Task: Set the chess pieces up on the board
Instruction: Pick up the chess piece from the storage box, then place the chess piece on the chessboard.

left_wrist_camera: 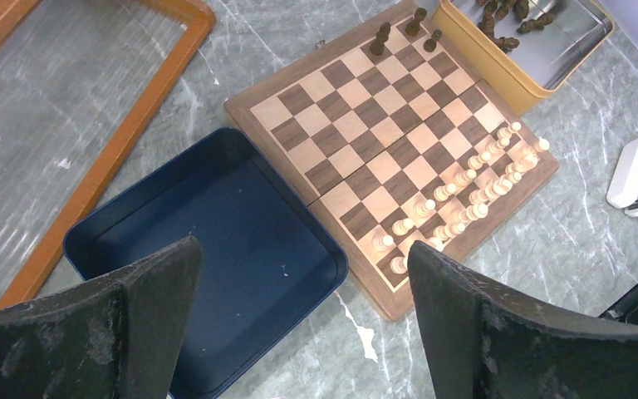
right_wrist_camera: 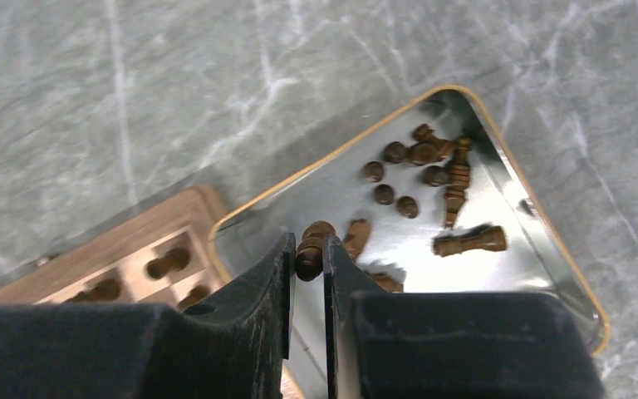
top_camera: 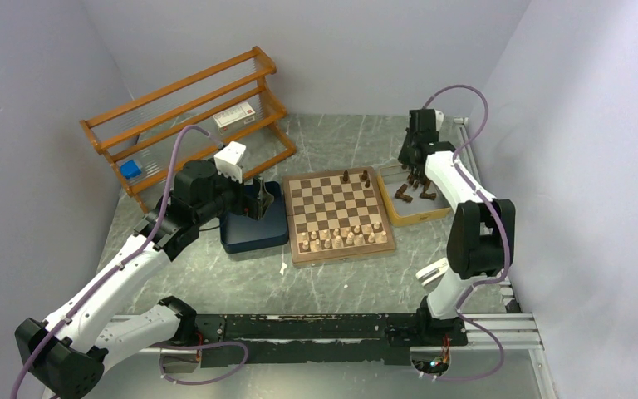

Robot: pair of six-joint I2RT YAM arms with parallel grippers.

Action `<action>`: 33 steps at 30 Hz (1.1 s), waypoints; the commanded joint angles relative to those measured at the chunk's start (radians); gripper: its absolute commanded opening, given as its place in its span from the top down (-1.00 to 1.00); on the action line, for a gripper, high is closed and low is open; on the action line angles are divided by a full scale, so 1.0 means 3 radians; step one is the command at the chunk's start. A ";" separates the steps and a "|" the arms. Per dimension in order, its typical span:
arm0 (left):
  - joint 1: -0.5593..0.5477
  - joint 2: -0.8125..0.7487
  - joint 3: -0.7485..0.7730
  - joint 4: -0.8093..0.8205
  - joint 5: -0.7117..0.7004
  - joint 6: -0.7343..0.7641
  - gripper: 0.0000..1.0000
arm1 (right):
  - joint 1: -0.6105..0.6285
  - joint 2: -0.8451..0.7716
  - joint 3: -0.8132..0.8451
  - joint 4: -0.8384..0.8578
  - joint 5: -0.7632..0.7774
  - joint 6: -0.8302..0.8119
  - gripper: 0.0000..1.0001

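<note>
My right gripper point(right_wrist_camera: 307, 256) is shut on one dark brown chess piece point(right_wrist_camera: 311, 243), held above the far left corner of a yellow-rimmed metal tray point(right_wrist_camera: 511, 174). Several more dark chess pieces point(right_wrist_camera: 453, 179) lie loose in that tray. Three dark pieces point(left_wrist_camera: 415, 23) stand on the two far rows of the board point(top_camera: 332, 204), and cream pieces point(left_wrist_camera: 473, 179) fill the two near rows. My left gripper point(left_wrist_camera: 301, 249) hangs open and empty over the dark blue tray point(left_wrist_camera: 241, 224), left of the board. From above, the right gripper point(top_camera: 413, 172) is over the yellow tray point(top_camera: 419, 214).
A wooden rack point(top_camera: 191, 116) stands at the back left, close behind the left arm. The blue tray point(top_camera: 253, 229) touches the board's left edge. A small white object point(left_wrist_camera: 635, 174) lies on the marble table to the right of the board's near corner.
</note>
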State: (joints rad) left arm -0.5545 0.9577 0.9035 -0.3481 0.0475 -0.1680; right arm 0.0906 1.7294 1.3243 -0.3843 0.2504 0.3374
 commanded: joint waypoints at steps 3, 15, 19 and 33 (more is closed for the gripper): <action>-0.0024 -0.0019 -0.0036 0.0076 0.0035 0.0037 -0.96 | 0.0254 -0.0187 0.0105 -0.0138 -0.0301 0.0079 0.75; -0.0026 -0.0042 -0.0041 0.0081 0.0056 0.0032 -0.95 | 0.0865 -0.0040 0.0218 -0.0227 -0.0425 0.0170 0.75; -0.0028 -0.0047 -0.0041 0.0086 0.0065 0.0035 -0.95 | 0.0951 0.0146 0.0347 -0.0282 -0.0411 0.0163 0.75; -0.0028 -0.0055 -0.0031 0.0073 0.0033 0.0034 -0.95 | 0.1178 0.0402 0.0683 -0.0422 -0.0338 0.0155 0.75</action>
State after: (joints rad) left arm -0.5545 0.9573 0.9035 -0.3481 0.0479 -0.1680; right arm 0.4187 1.8355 1.4769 -0.4969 0.1341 0.3809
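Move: The right hand already holds a dark chess piece just beyond the far rim of the storage box, whose middle lies about 9 cm back and 6 cm right, 9 cm below. The board's free far squares are some 18 cm left, 4 back and 8 down. Of the dark pieces standing there, the leftmost is 17 cm left and 3 back, the corner one 11 left and 2 back, the pawn 10 left and 5 back, all roughly 6 cm lower. From the left hand those squares lie 15 cm ahead and 24 right. Keep the right fingers shut on the dark piece and swing it about 17 cm left, away from the storage box and past the corner piece to the leftmost dark piece, turning the hand some 20 degrees counter-clockwise. Rise slightly at first, then dip about 2.5 cm over the board, staying clear of its surface. ##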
